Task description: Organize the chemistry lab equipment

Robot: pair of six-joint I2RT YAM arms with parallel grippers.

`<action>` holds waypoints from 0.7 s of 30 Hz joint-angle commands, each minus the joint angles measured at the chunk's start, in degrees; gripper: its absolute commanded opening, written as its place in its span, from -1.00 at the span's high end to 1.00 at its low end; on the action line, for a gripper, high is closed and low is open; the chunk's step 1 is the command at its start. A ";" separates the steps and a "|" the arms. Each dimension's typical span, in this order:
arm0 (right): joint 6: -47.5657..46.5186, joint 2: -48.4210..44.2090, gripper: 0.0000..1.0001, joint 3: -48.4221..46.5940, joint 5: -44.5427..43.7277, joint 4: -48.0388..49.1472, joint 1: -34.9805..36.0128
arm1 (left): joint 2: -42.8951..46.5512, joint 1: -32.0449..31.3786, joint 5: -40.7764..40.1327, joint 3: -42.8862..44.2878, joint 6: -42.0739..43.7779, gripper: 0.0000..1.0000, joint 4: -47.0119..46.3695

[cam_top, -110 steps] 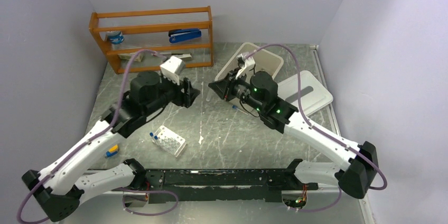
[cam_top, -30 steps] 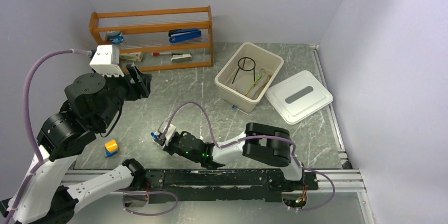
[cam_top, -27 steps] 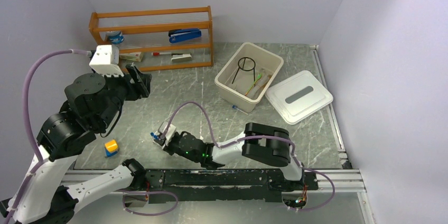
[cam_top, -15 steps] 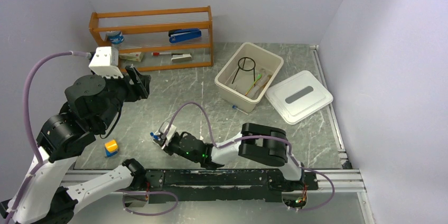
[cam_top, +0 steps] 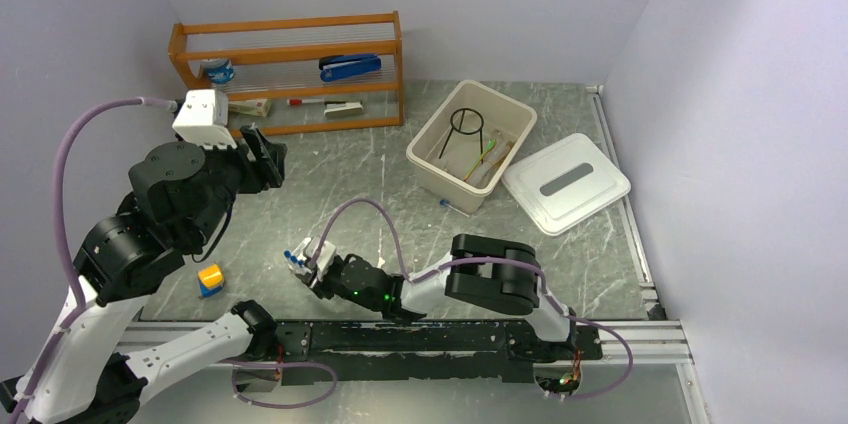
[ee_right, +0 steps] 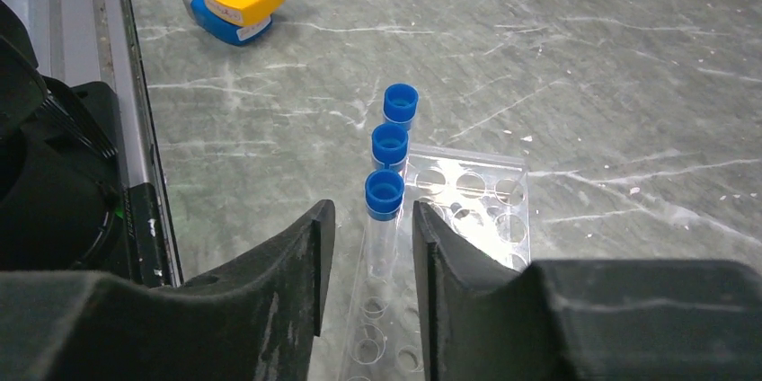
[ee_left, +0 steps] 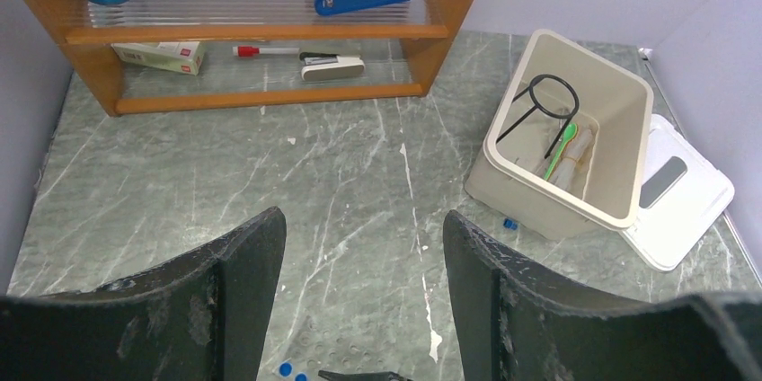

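Low at the table's near edge, my right gripper (ee_right: 370,219) is open around the nearest of three blue-capped vials (ee_right: 385,194). That vial stands upright in the clear holed rack (ee_right: 472,188), with a gap showing on its left side. From above, the right gripper (cam_top: 305,266) covers most of the rack, and only the blue caps (cam_top: 290,256) peek out. My left gripper (cam_top: 262,159) hangs raised and open with nothing in it, and the left gripper (ee_left: 361,219) looks out across the table. The black wire tripod (cam_top: 463,126) and a green-handled tool lie in the beige bin (cam_top: 432,124).
A loose blue-capped vial (cam_top: 452,206) lies on the table in front of the bin. The bin's white lid (cam_top: 566,182) rests to its right. A wooden shelf (cam_top: 290,74) at the back holds a blue stapler (cam_top: 350,66). A yellow-and-blue block (cam_top: 209,278) sits near the left arm.
My right jaws have spread apart from the vial, which stays standing in the rack. The right arm has come down and across to the rack, and the left arm has risen and moved aside.
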State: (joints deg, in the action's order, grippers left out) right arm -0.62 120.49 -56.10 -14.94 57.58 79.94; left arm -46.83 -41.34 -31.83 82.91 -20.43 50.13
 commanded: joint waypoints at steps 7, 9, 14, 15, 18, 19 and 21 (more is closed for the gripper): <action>5.00 -8.19 -0.22 1.14 1.35 -2.82 -0.68 | 0.40 -0.05 -1.13 -0.46 0.50 -0.39 -0.45; 5.72 -10.94 -0.26 2.21 1.56 -4.12 -0.88 | 0.15 -0.05 -0.97 -0.19 0.92 -0.40 -1.02; 8.04 -18.94 -0.25 4.31 -0.09 -11.05 -2.27 | -0.91 -0.05 -0.69 0.22 2.60 -0.41 -4.33; 8.02 -20.23 -0.24 4.34 -0.87 -13.03 -2.91 | -1.04 -0.05 -1.20 0.16 2.77 -0.41 -5.26; 8.40 -23.25 -0.23 3.77 -5.61 -20.27 -5.73 | -0.91 -0.05 -2.03 -0.92 3.66 -0.42 -9.00; 8.15 -24.48 -0.23 4.09 -7.26 -22.34 -7.24 | -0.83 -0.03 -2.07 -1.51 3.84 -0.42 -10.30; 7.26 -26.30 -0.23 4.69 -10.69 -26.28 -9.69 | -0.68 -0.05 -2.55 -2.86 4.10 -0.42 -12.34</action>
State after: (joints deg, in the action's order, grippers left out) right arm 6.68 97.30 -52.47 -17.74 41.58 74.41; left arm -47.83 -41.34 -32.47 82.19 -18.26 44.56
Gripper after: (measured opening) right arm 0.618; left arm 0.708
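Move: The loose blue-capped test tube lies some 32 cm to the right of the right gripper, 13 cm ahead and roughly 8 cm lower; the storage box stands about 14 cm beyond that tube. The tube just set in the rack stands upright between the right fingertips, its middle about 4 cm below them, with the rack's centre about 4 cm right and 1 cm back. From the left gripper the loose tube is about 26 cm right, 7 cm ahead and 40 cm below. Spread the right gripper's already parted fingers wider around the racked tube and lift nearly straight up, clear of its blue cap, about 11 cm in all. Late in the rise, swing forward and right off the rack, some 4 cm out and 6 cm across, towards the loose tube by the box, turning the hand about 10 degrees clockwise. ##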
